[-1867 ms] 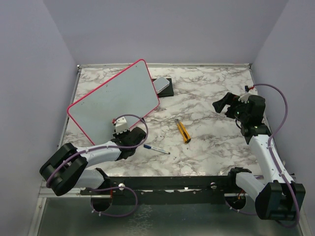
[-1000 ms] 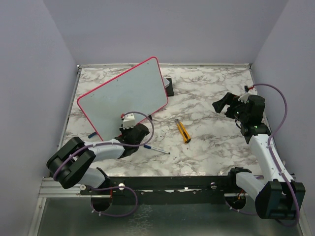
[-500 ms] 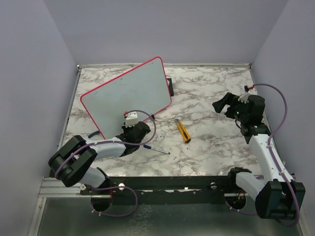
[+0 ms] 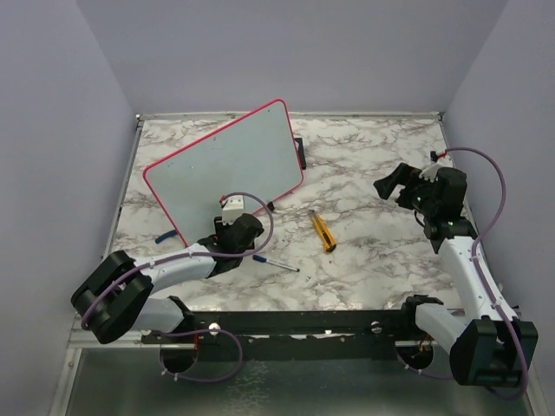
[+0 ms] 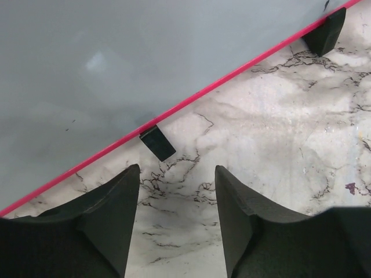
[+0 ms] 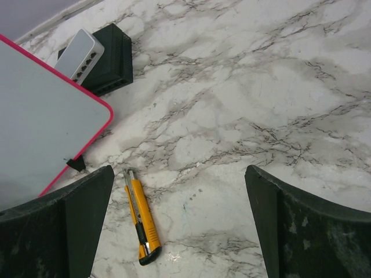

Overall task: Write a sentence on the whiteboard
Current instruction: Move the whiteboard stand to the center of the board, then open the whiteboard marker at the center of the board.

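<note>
The whiteboard [image 4: 225, 169] lies tilted across the back left of the table, pale grey in a red-pink frame. Its surface is blank, and no sentence shows on it in any view. My left gripper [image 4: 227, 227] sits just in front of its near edge, open. In the left wrist view the whiteboard [image 5: 145, 58] fills the top. My left gripper [image 5: 177, 174] has only bare table between its fingers, a little short of a black foot [image 5: 156, 143]. My right gripper [image 4: 388, 186] hangs open over the right side, empty. The right wrist view catches the whiteboard [image 6: 40, 139] corner at its left.
A thin pen [image 4: 277, 263] lies on the marble just right of my left gripper. A blue cap [image 4: 162, 237] sits left of it. A yellow utility knife [image 4: 323, 230] [image 6: 142, 217] lies mid-table. A grey block on a black tray [image 6: 95, 55] stands behind the whiteboard.
The whiteboard has slid right and turned with my left gripper on its near edge. That gripper has now opened and let the edge go. The right arm has not moved.
</note>
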Controlling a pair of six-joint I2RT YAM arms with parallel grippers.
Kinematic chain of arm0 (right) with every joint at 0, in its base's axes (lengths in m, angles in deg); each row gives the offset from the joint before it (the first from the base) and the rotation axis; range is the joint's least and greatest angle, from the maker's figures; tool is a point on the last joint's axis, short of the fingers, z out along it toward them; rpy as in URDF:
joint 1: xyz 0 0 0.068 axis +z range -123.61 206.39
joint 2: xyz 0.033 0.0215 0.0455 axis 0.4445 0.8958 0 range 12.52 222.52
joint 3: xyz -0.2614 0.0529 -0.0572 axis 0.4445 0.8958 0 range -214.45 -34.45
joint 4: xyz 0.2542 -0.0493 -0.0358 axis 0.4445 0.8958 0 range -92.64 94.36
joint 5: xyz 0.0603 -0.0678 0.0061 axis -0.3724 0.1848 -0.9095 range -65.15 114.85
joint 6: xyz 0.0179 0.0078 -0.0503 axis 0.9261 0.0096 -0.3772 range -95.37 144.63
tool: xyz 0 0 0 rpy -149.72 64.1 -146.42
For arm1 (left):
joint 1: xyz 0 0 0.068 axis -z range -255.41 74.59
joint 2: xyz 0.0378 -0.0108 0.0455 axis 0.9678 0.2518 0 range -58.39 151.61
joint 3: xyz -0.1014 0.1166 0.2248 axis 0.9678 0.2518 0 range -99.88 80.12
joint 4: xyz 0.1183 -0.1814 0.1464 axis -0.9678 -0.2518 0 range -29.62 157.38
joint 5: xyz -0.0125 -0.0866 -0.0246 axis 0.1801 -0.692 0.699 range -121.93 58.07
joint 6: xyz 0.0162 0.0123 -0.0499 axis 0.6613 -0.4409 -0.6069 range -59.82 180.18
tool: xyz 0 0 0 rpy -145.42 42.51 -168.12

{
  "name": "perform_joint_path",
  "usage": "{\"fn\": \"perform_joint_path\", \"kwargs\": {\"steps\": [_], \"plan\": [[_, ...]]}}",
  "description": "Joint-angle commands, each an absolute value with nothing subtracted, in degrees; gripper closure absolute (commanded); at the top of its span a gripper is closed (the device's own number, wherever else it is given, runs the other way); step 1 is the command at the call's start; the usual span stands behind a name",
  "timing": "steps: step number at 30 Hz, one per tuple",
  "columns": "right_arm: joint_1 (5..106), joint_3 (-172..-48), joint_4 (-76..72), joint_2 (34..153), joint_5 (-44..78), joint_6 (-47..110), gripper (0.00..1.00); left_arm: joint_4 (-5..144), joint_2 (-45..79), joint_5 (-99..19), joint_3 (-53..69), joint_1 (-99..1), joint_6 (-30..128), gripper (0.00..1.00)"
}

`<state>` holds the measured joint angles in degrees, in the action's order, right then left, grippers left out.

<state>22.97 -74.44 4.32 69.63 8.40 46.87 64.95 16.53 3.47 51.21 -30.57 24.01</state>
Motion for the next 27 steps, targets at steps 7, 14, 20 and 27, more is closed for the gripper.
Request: {"fn": "perform_joint_path", "kwargs": {"steps": [7,14,20,27], "plan": [[23.1,-74.7,4.7,70.0,6.5,46.3,0.01,56.4,10.6,-3.0,48.4,-20.5,22.9,0.32],[23.1,-74.2,4.9,69.7,6.4,46.1,0.01,50.6,11.1,-4.8,43.9,-13.7,28.8,0.25],[23.1,-74.3,5.1,69.7,6.2,45.9,0.01,51.1,13.5,-17.6,42.3,-13.7,40.2,0.21],[23.1,-74.1,5.1,69.7,6.0,45.9,0.01,51.5,17.7,-16.9,39.7,-13.7,44.0,0.20]]}}
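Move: The marker pen lies about 12 cm to the left hand's right and 6 cm back, some 3 cm lower. The board stand's near black foot is just 3 cm ahead and 1 cm left of that hand, its other foot about 10 cm ahead and 9 cm right; the yellow cutter lies 3 cm ahead and 25 cm right. From the right hand, the pen is roughly 33 cm left, 14 cm back and 17 cm below. The marker pen becomes the left hand's goal as it leaves the already released stand foot: the hand swings right and back, about 10 cm rightward and 9 cm back, rising some 3 cm before sinking half of that again. It turns clockwise roughly 40 degrees while the fingers spread from about half open to mostly open, ending just above and short of the pen without touching it. ##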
